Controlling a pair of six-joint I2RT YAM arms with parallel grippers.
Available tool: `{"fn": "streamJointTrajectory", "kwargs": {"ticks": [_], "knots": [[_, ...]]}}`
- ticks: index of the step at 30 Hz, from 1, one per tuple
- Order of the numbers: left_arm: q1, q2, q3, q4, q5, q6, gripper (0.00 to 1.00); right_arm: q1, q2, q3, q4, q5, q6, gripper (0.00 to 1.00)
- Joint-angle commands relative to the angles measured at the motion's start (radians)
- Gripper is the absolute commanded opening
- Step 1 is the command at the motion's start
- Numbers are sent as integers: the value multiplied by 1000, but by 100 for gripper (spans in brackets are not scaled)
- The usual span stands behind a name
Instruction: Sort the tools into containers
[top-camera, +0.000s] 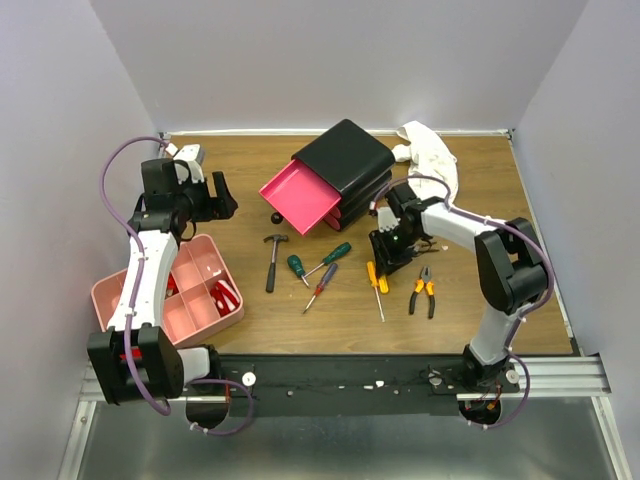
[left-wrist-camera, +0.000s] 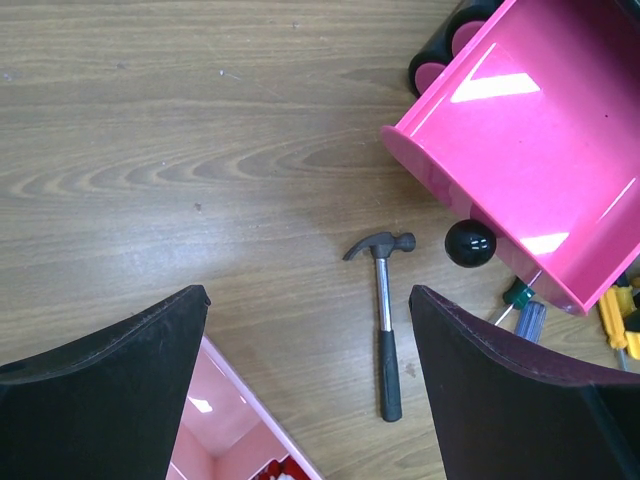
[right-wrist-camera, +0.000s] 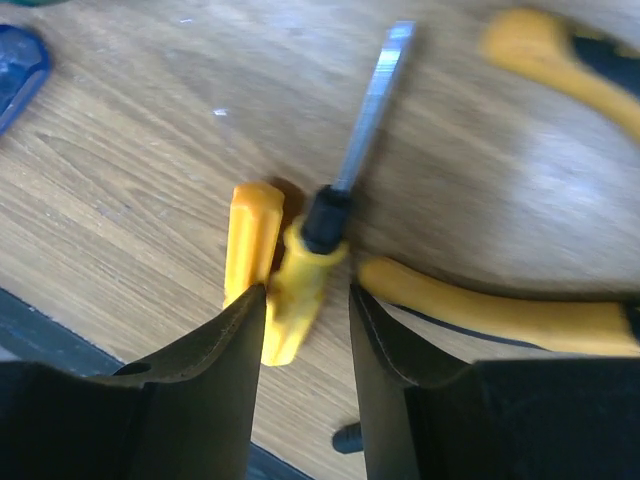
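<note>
In the right wrist view a yellow-handled screwdriver (right-wrist-camera: 300, 285) lies between the fingers of my right gripper (right-wrist-camera: 307, 285). It touches the left finger, and a gap shows at the right finger, so the jaws stand open around it. A second yellow handle (right-wrist-camera: 250, 240) lies just outside the left finger. The pliers (top-camera: 424, 291) lie to the right. The hammer (top-camera: 273, 260), a green screwdriver (top-camera: 322, 260) and a purple one (top-camera: 322, 286) lie mid-table. My left gripper (top-camera: 222, 200) hovers wide open and empty over bare table, to the left of and behind the hammer (left-wrist-camera: 385, 330). The black box's top pink drawer (top-camera: 300, 195) is pulled out.
The pale-pink tray (top-camera: 190, 262) sits at the near left under the left arm, with something red in one compartment. A white cloth (top-camera: 432, 152) lies behind the box at the back right. Grey walls close in the table on three sides.
</note>
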Motion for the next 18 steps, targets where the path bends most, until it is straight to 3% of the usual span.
{"fn": "streamJointTrajectory", "kwargs": {"ticks": [1,5,8,9,11,17,18], "knots": [[9,-13,20,22,-4,-13,92,95,23,-52,32,148,40,47],[11,-27,20,14,3,-14,92,98,20,-84,43,196,67,45],[11,-45,10,9,5,-17,92,98,-15,-127,61,220,84,27],[11,-50,7,12,5,-19,92,98,-32,-133,64,226,86,11],[11,-70,-6,23,9,-22,92,97,-109,-138,52,245,83,1],[11,-85,-16,71,28,-102,92,98,-333,-18,-80,251,-25,1],[11,-85,-16,75,32,-114,97,98,-382,9,-95,242,-25,1]]}}
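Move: The handle of the yellow screwdriver I'm after is already between my right hand's half-open fingers, about 1 cm back and 1 cm below. The orange screwdriver lies against my left finger, its middle some 4 cm back and 2 cm left. Of the pliers, the long-nosed pair is around 4 cm ahead and 5 cm right, the small pair roughly 4 cm back and 8 cm right. From my left hand the yellow handle is about 32 cm right, 10 cm back and 20 cm below. Staying low, I slide my right hand about 1.5 cm left and 1 cm back, its left finger shoving the orange screwdriver's handle aside, and then shut the fingers until they pinch the yellow handle. Once they've closed I swing back some 2 cm to the right and lift about 2 cm, the wrist tilting slightly. My open left hand rises about 2.5 cm. ##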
